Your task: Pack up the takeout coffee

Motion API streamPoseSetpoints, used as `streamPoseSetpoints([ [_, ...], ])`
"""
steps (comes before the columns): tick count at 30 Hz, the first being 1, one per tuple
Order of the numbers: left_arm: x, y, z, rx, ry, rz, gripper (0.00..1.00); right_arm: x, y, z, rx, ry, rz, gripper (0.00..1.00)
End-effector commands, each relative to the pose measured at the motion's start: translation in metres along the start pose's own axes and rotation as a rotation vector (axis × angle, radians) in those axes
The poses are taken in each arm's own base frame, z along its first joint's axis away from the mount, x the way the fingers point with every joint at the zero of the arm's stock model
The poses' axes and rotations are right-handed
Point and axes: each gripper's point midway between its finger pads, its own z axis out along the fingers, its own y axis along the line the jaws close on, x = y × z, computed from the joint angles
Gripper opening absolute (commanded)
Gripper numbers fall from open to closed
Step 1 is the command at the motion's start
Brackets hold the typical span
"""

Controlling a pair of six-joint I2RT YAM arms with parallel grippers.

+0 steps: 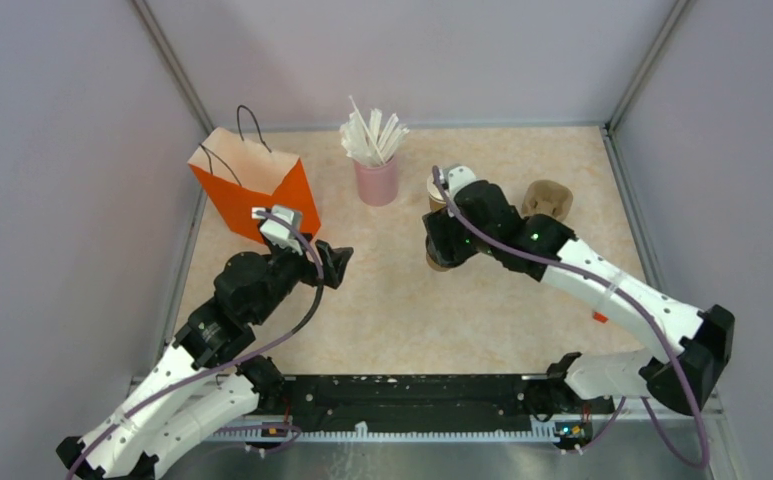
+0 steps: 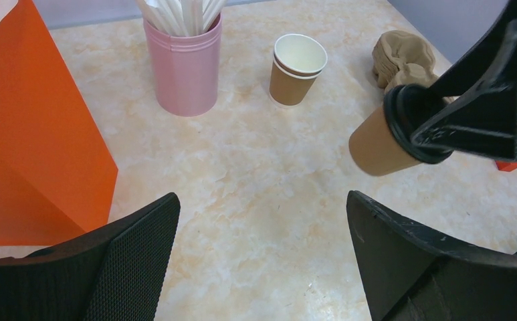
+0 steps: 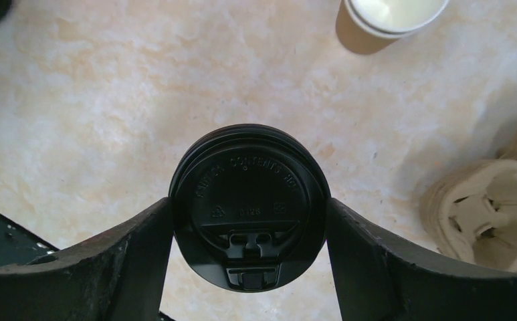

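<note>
A brown takeout coffee cup [image 2: 374,146] with a black lid [image 3: 249,194] hangs tilted in the left wrist view. My right gripper [image 3: 249,224] is shut on it, a finger pressing each side of the lid. From above the cup [image 1: 438,260] shows just below that gripper [image 1: 444,245]. A second brown cup [image 2: 298,68], lidless with a white inside, stands upright behind it [image 3: 392,13]. My left gripper [image 2: 262,227] is open over bare tabletop, beside the orange bag [image 1: 247,190], and holds nothing.
A pink cup of white straws [image 1: 376,180] stands at the back centre. The tan pulp cup carrier [image 1: 547,198] lies right of the cups [image 3: 489,207]. The orange bag [image 2: 28,147] fills the left of the left wrist view. Grey walls enclose the table.
</note>
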Motion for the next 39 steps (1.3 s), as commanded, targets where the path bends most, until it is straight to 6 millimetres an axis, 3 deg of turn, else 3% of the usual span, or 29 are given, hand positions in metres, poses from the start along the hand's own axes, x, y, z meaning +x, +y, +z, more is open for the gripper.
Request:
streamPoseSetpoints([
  [1,-0.010,0.002,-0.001,-0.008,-0.046,-0.004,0.99,-0.009,-0.011,-0.027,0.041,-0.042,-0.015,0.72],
  [7,-0.010,0.002,-0.001,-0.011,-0.047,-0.002,0.99,0.029,-0.008,0.001,0.036,0.029,0.008,0.72],
  [11,-0.009,0.003,0.000,-0.014,-0.044,0.000,0.99,0.041,-0.015,0.009,0.071,0.070,0.009,0.72],
  [17,0.000,0.006,0.007,-0.042,-0.004,-0.017,0.99,0.083,-0.060,-0.006,0.225,0.143,0.129,0.73],
  [23,0.009,0.015,0.016,-0.114,0.028,-0.055,0.99,0.084,-0.091,-0.023,0.316,0.079,0.372,0.70],
  [25,0.012,0.016,0.018,-0.124,0.032,-0.080,0.99,0.091,-0.100,-0.023,0.360,0.089,0.417,0.74],
  [29,0.012,0.001,0.021,-0.050,0.031,-0.111,0.99,0.117,-0.128,-0.020,0.465,0.173,0.486,0.73],
  [32,0.010,-0.013,0.022,0.026,0.044,-0.110,0.99,0.131,-0.145,-0.030,0.578,0.218,0.530,0.73],
  [39,0.014,-0.018,0.015,0.062,0.085,-0.084,0.99,0.153,-0.164,-0.042,0.678,0.228,0.624,0.73],
])
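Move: From the right hand, which holds the lidded coffee cup, the cardboard carrier's middle lies about 17 cm ahead, 23 cm to the right and 14 cm below. The stacked empty cups stand some 23 cm ahead and 1 cm right; the card pack lies about level and 37 cm right, the orange block some 8 cm back and 33 cm right. From the left hand the carrier is about 24 cm ahead, 43 cm right and 22 cm below. Keep the lidded cup gripped at its lid with the right hand; after a brief further rise, lower it and swing it some 19 cm to the right towards the near end of the carrier, ending about 8 cm lower and turning the wrist roughly 45 degrees clockwise on the way. Late on, let the empty, open left hand sink about 3 cm and ease slightly right. ##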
